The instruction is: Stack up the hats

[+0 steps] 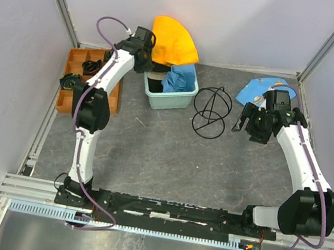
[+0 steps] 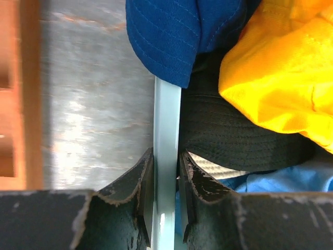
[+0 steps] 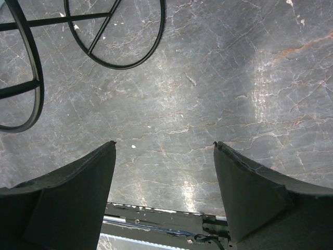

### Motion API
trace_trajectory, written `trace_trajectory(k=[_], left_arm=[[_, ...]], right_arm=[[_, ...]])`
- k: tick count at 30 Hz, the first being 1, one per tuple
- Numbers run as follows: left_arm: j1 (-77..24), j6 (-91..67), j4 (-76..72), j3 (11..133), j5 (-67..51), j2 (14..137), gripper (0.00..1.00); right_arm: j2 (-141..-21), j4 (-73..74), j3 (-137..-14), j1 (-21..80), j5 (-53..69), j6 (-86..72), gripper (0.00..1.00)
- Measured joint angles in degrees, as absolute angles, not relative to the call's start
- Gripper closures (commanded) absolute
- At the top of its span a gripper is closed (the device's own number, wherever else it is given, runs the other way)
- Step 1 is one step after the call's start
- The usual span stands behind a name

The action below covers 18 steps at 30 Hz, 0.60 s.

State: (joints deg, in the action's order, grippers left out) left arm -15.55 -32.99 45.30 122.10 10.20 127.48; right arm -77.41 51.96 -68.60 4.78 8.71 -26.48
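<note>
The hats lie bunched in and over a mint-green tub [image 1: 181,100]. The yellow hat [image 1: 171,39] hangs over the tub's back, a light blue hat [image 1: 181,79] sits inside, and a black hat [image 1: 155,86] shows at the tub's left. The left wrist view shows a navy hat [image 2: 166,36], the black hat [image 2: 229,130], the yellow hat [image 2: 281,73] and the light blue hat [image 2: 281,179]. My left gripper [image 2: 166,152] is shut on the tub's wall [image 2: 167,120], one finger on each side. My right gripper [image 3: 164,143] hangs open and holds nothing over bare table at the right [image 1: 247,122].
A black wire stand [image 1: 211,110] sits between the tub and my right gripper. An orange compartment tray [image 1: 74,84] lies at the left wall. A flat light-blue printed cloth [image 1: 256,90] lies behind the right arm. Walls close in on three sides.
</note>
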Motion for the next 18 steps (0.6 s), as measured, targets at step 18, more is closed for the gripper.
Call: trace_trajectory(k=[18], left_arm=[[-2.1,-9.8,51.4,127.0,4.5,130.0,0.71]], right_arm=[[-80.6,54.2,-72.9,4.8,9.3,-25.1,0.16]])
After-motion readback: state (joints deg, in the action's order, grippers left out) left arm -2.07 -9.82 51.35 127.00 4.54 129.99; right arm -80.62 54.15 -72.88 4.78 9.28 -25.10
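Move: The left hand, already pinching the green bin's left rim, is taking it to the wooden tray, whose middle lies about 22 cm left, 9 cm back and 10 cm lower. The bin's own middle is about 12 cm right and 5 cm back, and the yellow hat is some 9 cm ahead and 9 cm right, a little higher. From the idle right hand the tray is roughly 66 cm left and 5 cm ahead, 12 cm lower. Keeping its pinch on the rim, the left hand drags the hat-filled bin about 13 cm left, towards the tray. ##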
